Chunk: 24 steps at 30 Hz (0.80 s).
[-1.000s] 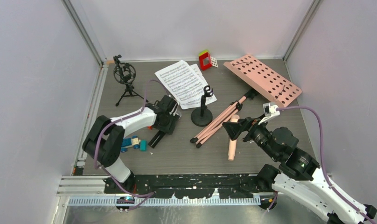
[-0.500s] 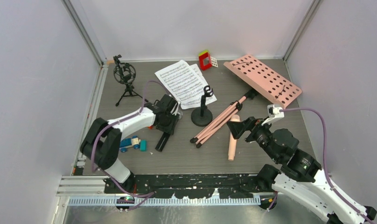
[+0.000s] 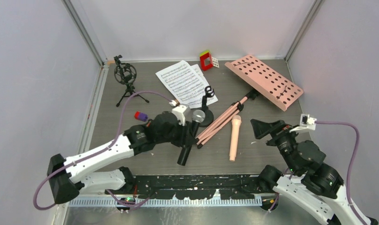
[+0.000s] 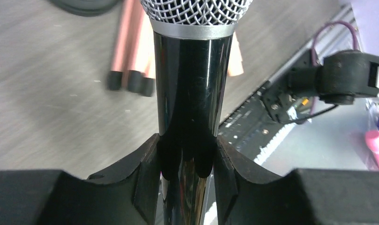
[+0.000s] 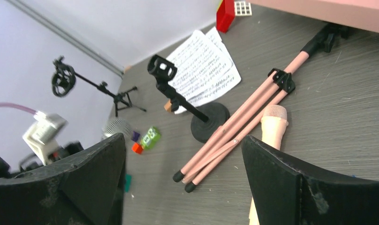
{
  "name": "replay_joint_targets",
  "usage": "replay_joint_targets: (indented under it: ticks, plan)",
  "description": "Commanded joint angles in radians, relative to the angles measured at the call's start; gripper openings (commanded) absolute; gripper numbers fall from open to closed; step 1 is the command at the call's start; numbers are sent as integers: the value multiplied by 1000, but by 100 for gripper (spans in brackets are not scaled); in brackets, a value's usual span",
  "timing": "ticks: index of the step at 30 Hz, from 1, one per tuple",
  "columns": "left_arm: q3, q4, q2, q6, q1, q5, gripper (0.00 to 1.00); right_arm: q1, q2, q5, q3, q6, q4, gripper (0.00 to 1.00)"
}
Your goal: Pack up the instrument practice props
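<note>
My left gripper point(image 3: 184, 137) point(image 4: 187, 157) is shut on a glossy black microphone point(image 3: 187, 140) point(image 4: 192, 84) with a silver mesh head, held over the table's near middle. The beige-pink microphone point(image 3: 235, 138) point(image 5: 271, 126) lies flat beside the folded pink tripod legs point(image 3: 220, 120) point(image 5: 239, 129). The perforated pink desk point(image 3: 265, 80) rests at the back right. White sheet-music pages point(image 3: 184, 83) point(image 5: 204, 70) lie behind the black round-base stand point(image 3: 206, 101) point(image 5: 208, 122). My right gripper point(image 3: 264, 127) point(image 5: 183, 140) stands open and empty, right of the beige-pink microphone.
A small black tripod with a shock mount point(image 3: 125, 77) point(image 5: 65, 79) stands at the back left. A red and yellow block point(image 3: 206, 59) sits by the back wall. Small coloured blocks point(image 3: 140, 116) point(image 5: 150, 137) lie left of the stand. Walls close in on three sides.
My left arm has swung right and toward the near edge, carrying the black microphone off the table. My right gripper has drawn back to the right, away from the beige-pink microphone.
</note>
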Motion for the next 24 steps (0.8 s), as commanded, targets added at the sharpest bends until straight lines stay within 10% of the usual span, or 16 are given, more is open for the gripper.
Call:
replay_joint_targets:
  ticks: [1, 24]
  plan:
    - [83, 111, 130, -152, -167, -151, 0, 1, -61, 93, 39, 63, -29, 97]
    - [497, 169, 902, -299, -258, -193, 0, 1, -71, 145, 81, 122, -161, 96]
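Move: The left hand holds the black microphone; the peach microphone, beside which it goes, lies some 23 cm to its right, 3 cm ahead and 16 cm below. The round mic stand's base is about 14 cm ahead and 7 cm right, and the folded tripod's middle 13 cm ahead and 18 cm right, both 15 cm down. From the right hand the peach microphone lies about 10 cm straight ahead, 27 cm below. Left hand carries the black microphone 18 cm right and 12 cm down towards the peach one's left; right withdraws 4 cm rightward. ##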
